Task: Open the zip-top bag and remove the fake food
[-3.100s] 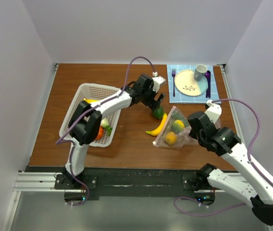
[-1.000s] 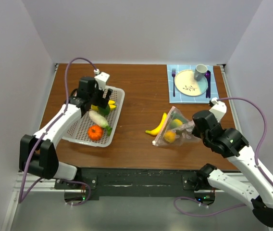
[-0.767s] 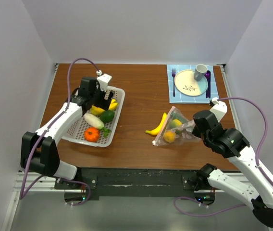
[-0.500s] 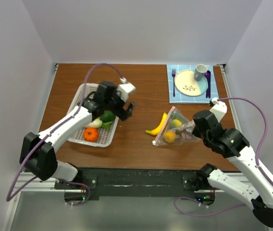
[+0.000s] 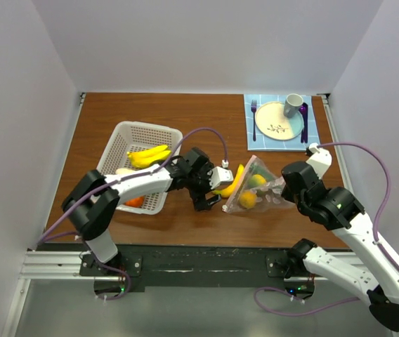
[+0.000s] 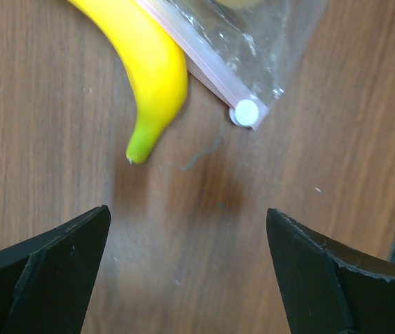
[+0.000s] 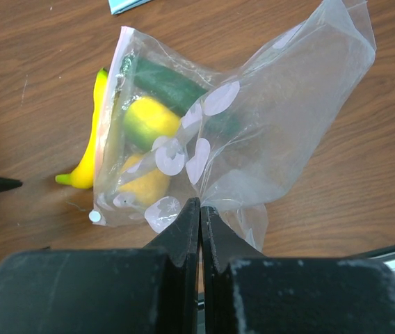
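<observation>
The clear zip-top bag lies on the table; it also shows in the right wrist view. Inside are a lemon, a yellow-green fruit and a dark green cucumber. My right gripper is shut on the bag's bottom edge. A yellow banana lies on the table by the bag's pinkish zip strip. My left gripper is open and empty just short of the banana's tip. More fake food, including bananas and an orange fruit, sits in the white basket.
A yellow plate with a fork, a purple utensil and a grey cup sits on a blue mat at the back right. The table's front edge runs close below the bag.
My left gripper dropped the dark green piece in the basket, then swung right and now hovers open near the loose banana. The right gripper and bag have not moved.
</observation>
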Available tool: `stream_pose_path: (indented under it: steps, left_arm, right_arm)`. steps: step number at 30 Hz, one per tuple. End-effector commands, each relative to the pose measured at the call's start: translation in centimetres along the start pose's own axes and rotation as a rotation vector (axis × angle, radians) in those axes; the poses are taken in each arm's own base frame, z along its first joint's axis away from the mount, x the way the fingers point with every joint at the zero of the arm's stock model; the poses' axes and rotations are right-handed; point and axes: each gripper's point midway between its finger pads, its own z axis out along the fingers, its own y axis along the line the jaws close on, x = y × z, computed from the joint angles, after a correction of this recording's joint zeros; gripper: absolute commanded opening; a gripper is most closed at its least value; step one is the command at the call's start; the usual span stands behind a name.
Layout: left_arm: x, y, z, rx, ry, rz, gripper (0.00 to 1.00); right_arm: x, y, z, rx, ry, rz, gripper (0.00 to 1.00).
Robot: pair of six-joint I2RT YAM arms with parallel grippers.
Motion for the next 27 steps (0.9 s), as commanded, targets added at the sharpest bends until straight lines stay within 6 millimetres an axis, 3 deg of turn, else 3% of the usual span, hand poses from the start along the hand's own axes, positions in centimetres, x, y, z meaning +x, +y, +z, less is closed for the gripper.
stream_pose_path:
  steps: [1,3,10,19,22,23,25,26,27]
  left_arm:
    - [-4.4,2.5,1.2,-0.034,-0.109,0.147,0.99]
    - [-5.2,3.0,1.7,-0.038,-0.126,0.163,1.00]
    - [-5.3,3.6,3.9,-0.006,-0.118,0.185,0.98]
    - [-2.9,3.6,6.2,0.012,-0.053,0.149,0.75]
    - [-2.9,3.7,5.9,-0.003,-0.065,0.160,0.61]
    - [-3.0,3.8,5.8,-0.011,-0.070,0.166,0.45]
    - [-3.3,4.0,5.5,-0.020,-0.077,0.176,0.26]
    - [-3.4,4.0,5.4,-0.024,-0.075,0.176,0.03]
    - [-3.7,4.3,5.1,-0.041,-0.072,0.173,0.00]
  right_arm:
    - [-1.0,-0.2,-0.6,0.004,-0.031,0.030,0.00]
    - [-0.7,-0.3,-0.5,0.006,-0.023,0.028,0.00]
    - [0.1,-0.6,-0.2,0.012,-0.008,0.025,0.00]
    - [-0.5,-0.7,-0.6,0.012,-0.024,0.022,0.00]
    - [-0.8,-0.6,-0.7,0.013,-0.029,0.021,0.00]
    - [-0.8,-0.7,-0.7,0.011,-0.029,0.022,0.00]
    - [-0.8,-0.7,-0.8,0.010,-0.028,0.028,0.00]
    - [-0.8,-0.7,-0.8,0.010,-0.028,0.028,0.00]
    - [-0.8,-0.7,-0.8,0.007,-0.030,0.031,0.00]
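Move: The banana beside the bag lies with its middle about 7 cm ahead of the left hand, 10 cm to its right and 4 cm below; its near stem end is only some 4 cm ahead and 4 cm to the right. The bag's white slider is around 7 cm right and 1 cm back, and the orange fruit inside the bag some 14 cm right and 2 cm ahead. From the right hand the banana is about 16 cm left, 5 cm ahead and 20 cm below. Forward and to its right at once, about 4 cm each way, the open left hand slides low over the table to the banana's stem end, turning slightly clockwise. It then sinks another 2–3 cm while its fingers close and pinch the stem. The right hand stays put with its shut fingers still holding up the bag's end. ##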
